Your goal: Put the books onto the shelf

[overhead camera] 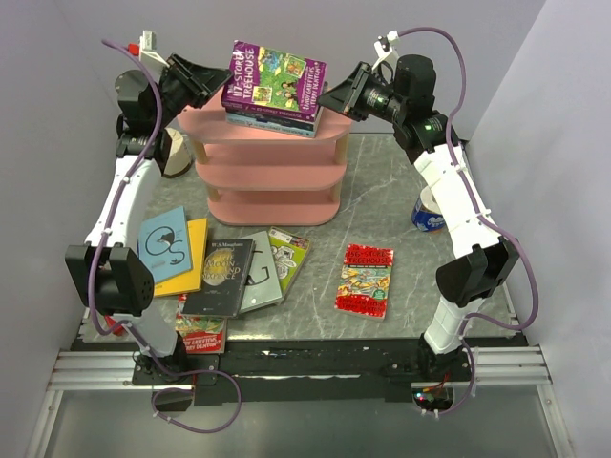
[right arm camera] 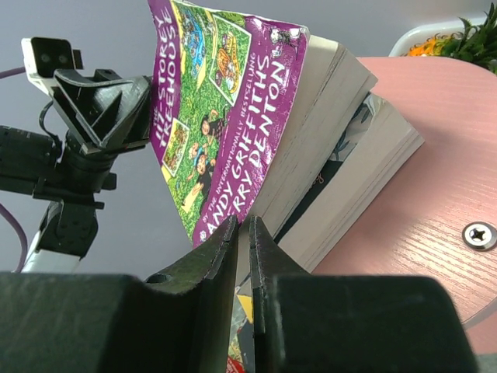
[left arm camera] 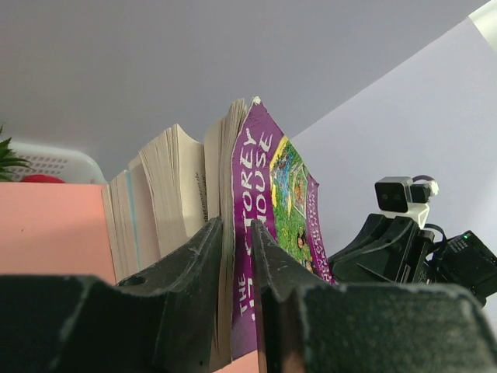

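A purple book point(overhead camera: 274, 81) is held tilted above a small stack of books point(overhead camera: 272, 121) on the top board of the pink shelf point(overhead camera: 277, 176). My left gripper point(overhead camera: 221, 88) is shut on its left edge, pinching the cover and some pages point(left arm camera: 237, 233). From the right, my right gripper point(overhead camera: 329, 98) has its jaws almost together on the book's near corner point(right arm camera: 242, 223). More books lie flat on the table in front of the shelf: light blue point(overhead camera: 164, 243), yellow point(overhead camera: 196, 262), black point(overhead camera: 220, 277), grey point(overhead camera: 263, 277), lime green point(overhead camera: 289, 253) and red point(overhead camera: 367, 279).
Another red book point(overhead camera: 200, 334) lies by the left arm's base. A blue and white cup point(overhead camera: 427, 212) stands right of the shelf, near the right arm. A pale roll point(overhead camera: 177, 153) sits left of the shelf. A white basket with plants point(right arm camera: 450, 35) is behind it.
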{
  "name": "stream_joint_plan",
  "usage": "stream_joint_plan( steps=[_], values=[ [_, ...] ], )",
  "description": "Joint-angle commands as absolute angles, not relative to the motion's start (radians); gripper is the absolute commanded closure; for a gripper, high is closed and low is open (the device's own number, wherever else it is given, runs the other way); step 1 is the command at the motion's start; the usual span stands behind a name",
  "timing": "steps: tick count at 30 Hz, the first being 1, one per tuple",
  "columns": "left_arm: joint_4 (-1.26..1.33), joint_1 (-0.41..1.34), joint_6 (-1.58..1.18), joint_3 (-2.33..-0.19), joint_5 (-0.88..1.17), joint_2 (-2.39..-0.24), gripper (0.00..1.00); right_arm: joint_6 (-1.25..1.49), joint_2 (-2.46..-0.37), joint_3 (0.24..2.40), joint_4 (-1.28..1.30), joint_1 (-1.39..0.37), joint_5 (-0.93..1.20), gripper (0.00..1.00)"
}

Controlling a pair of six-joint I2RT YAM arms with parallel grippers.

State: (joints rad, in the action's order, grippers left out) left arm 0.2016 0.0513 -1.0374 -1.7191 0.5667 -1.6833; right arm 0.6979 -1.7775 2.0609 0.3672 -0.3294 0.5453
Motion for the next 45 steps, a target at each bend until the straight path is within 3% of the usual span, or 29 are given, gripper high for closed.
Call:
stream_joint_plan(
  steps=[1, 31, 34, 38, 45],
  values=[
    [0.239, 0.072, -1.055, -1.793, 0.609, -1.692, 0.73, 0.699, -1.786, 2.109, 0.333, -0.336, 0.572, 0.83],
    [0.209, 0.083, -1.058, -1.871, 0.618, -1.77, 0.73, 0.703, -1.766, 2.103, 0.321, -0.336, 0.58, 0.83],
    [0.207, 0.081, -1.052, -1.861, 0.617, -1.772, 0.68, 0.701, -1.767, 2.102, 0.322, -0.334, 0.578, 0.83],
    [0.19, 0.078, -1.045, -1.859, 0.606, -1.775, 0.44, 0.699, -1.766, 2.102, 0.322, -0.336, 0.578, 0.82],
    [0.164, 0.037, -1.042, -1.85, 0.604, -1.752, 0.31, 0.696, -1.756, 2.097, 0.33, -0.328, 0.571, 0.78]
  ],
)
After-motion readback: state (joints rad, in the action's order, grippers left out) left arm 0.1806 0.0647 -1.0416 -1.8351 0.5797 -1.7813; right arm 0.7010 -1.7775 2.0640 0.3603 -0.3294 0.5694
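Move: The purple treehouse book's middle lies about 9 cm to the left hand's right, 2 cm back and 1 cm lower; its front cover and top pages are already pinched at the left end. From the right hand its middle is roughly 9 cm left, 3 cm ahead and 1 cm higher. From the left hand, the lower books are some 9 cm right, 3 cm back and 5 cm down, the shelf top's middle 8 cm right, 4 cm back and 9 cm down. The purple book's cover and upper pages, still pinched at the left end, are taken about 2 cm forward and slightly right by the left hand, which first rises some 1.5 cm and then sinks as far again. There its fingers open wide, from about a quarter to two thirds, and let go. The right hand stays at the book's near right corner, fingers nearly shut, steadying it. ##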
